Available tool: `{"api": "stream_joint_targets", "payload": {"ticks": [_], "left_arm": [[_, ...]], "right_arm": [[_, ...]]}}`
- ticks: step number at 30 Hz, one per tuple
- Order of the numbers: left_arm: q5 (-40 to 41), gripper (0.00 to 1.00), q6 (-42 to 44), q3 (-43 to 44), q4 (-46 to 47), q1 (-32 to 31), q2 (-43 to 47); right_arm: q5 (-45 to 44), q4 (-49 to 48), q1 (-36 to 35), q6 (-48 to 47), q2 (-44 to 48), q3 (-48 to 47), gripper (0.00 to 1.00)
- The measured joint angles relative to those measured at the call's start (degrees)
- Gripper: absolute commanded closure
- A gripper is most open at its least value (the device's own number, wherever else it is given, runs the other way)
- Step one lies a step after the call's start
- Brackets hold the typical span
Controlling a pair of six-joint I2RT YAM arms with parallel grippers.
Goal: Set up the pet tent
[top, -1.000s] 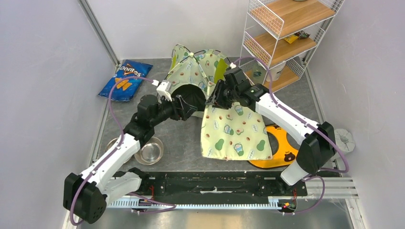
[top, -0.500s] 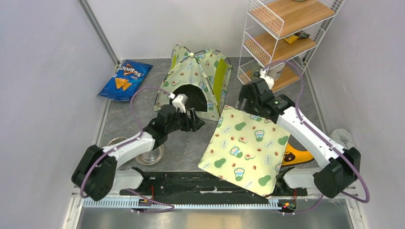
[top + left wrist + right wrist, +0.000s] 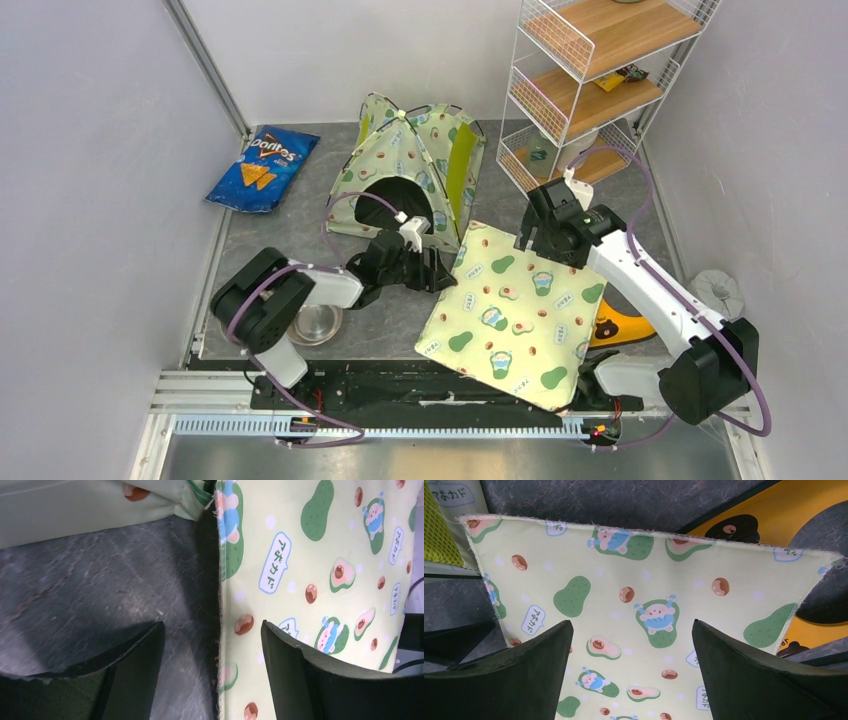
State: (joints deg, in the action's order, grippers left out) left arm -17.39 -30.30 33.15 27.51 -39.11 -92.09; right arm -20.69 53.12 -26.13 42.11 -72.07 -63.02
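Note:
The pet tent (image 3: 410, 170) stands upright at the back of the table, its dark round doorway facing the arms. The matching square mat (image 3: 515, 305) lies flat in front of it, to the right. My left gripper (image 3: 440, 268) is open, low over the mat's left edge; in the left wrist view that edge of the mat (image 3: 310, 565) runs between the open gripper's (image 3: 212, 645) fingers, and nothing is held. My right gripper (image 3: 530, 235) is open above the mat's far edge. The right wrist view shows the mat (image 3: 649, 580) below my empty right gripper (image 3: 632, 625).
A blue Doritos bag (image 3: 262, 167) lies at the back left. A steel bowl (image 3: 315, 322) sits by the left arm. A yellow bear-face item (image 3: 615, 322) pokes out from under the mat's right side. A white wire shelf rack (image 3: 590, 80) stands back right, a grey bundle (image 3: 718, 290) far right.
My right gripper opened and let go of the mat, which now lies flat. The left arm pulled back from the tent doorway to the mat's left edge.

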Motion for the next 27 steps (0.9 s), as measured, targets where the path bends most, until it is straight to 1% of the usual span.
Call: {"api": "stream_joint_targets", "payload": {"ticks": [2, 4, 9, 10, 14, 15, 18, 20, 23, 27], "left_arm": [[-1.9, 0.25, -1.51, 0.17, 5.49, -0.26, -4.07], [-3.43, 0.28, -3.45, 0.5, 11.32, -0.35, -7.32], [-7.43, 0.46, -9.22, 0.55, 23.02, -0.7, -14.14], [-8.37, 0.53, -10.45, 0.48, 25.0, -0.79, -15.17], [-9.94, 0.95, -13.11, -0.35, 28.94, -0.9, -15.74], [-10.05, 0.98, -13.33, -0.44, 29.16, -0.87, -15.63], [-9.46, 0.98, -12.68, -1.49, 26.1, -0.9, -12.33], [-8.22, 0.98, -11.1, -2.19, 21.49, -0.9, -7.85], [-5.29, 0.98, -6.64, -1.92, 10.19, -0.9, 1.97], [1.05, 0.98, -0.55, -0.13, -7.61, -0.9, 15.78]], "right_arm": [[0.5, 0.15, 0.04, 0.22, 0.0, 0.0, 0.05], [1.11, 0.17, 0.07, 0.31, 0.0, 0.0, 0.05], [1.62, 0.61, 0.07, 0.28, 0.0, 0.0, 0.05], [1.64, 0.83, 0.07, 0.28, 0.0, 0.0, 0.05], [1.66, 1.16, 0.07, 0.22, 0.0, 0.0, 0.06], [1.7, 1.22, 0.07, 0.17, 0.0, 0.0, 0.06], [1.84, 1.38, 0.11, -0.11, 0.0, -0.02, 0.06], [1.9, 1.4, 0.11, -0.24, 0.0, -0.02, 0.05], [2.38, 1.38, 0.11, -0.85, 0.02, -0.02, 0.05], [4.44, 0.68, 0.13, -2.67, 0.02, -0.24, 0.04]]}}
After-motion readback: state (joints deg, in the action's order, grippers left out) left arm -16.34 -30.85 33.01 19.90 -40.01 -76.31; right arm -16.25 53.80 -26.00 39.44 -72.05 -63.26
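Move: The left edge of the tent mat lies just past the left hand's open fingertips, some 4 cm to its right, level with it fore and aft and about 2 cm lower. The mat's middle is about 12 cm right and 6 cm back; the tent stands roughly 20 cm ahead and 8 cm left. From the right hand, open above the mat, that edge is some 12 cm left, 5 cm back and 13 cm below. The left hand pinches the middle of the mat's left edge: it slides about 5 cm right nearly level, so the open fingers straddle the cloth, levelling out some 15 degrees, and shuts them fully. Then it lifts about 8 cm, swinging back left 5 cm and dipping the fingers again, keeping its grip. The right hand stays wide open above the cloth. ##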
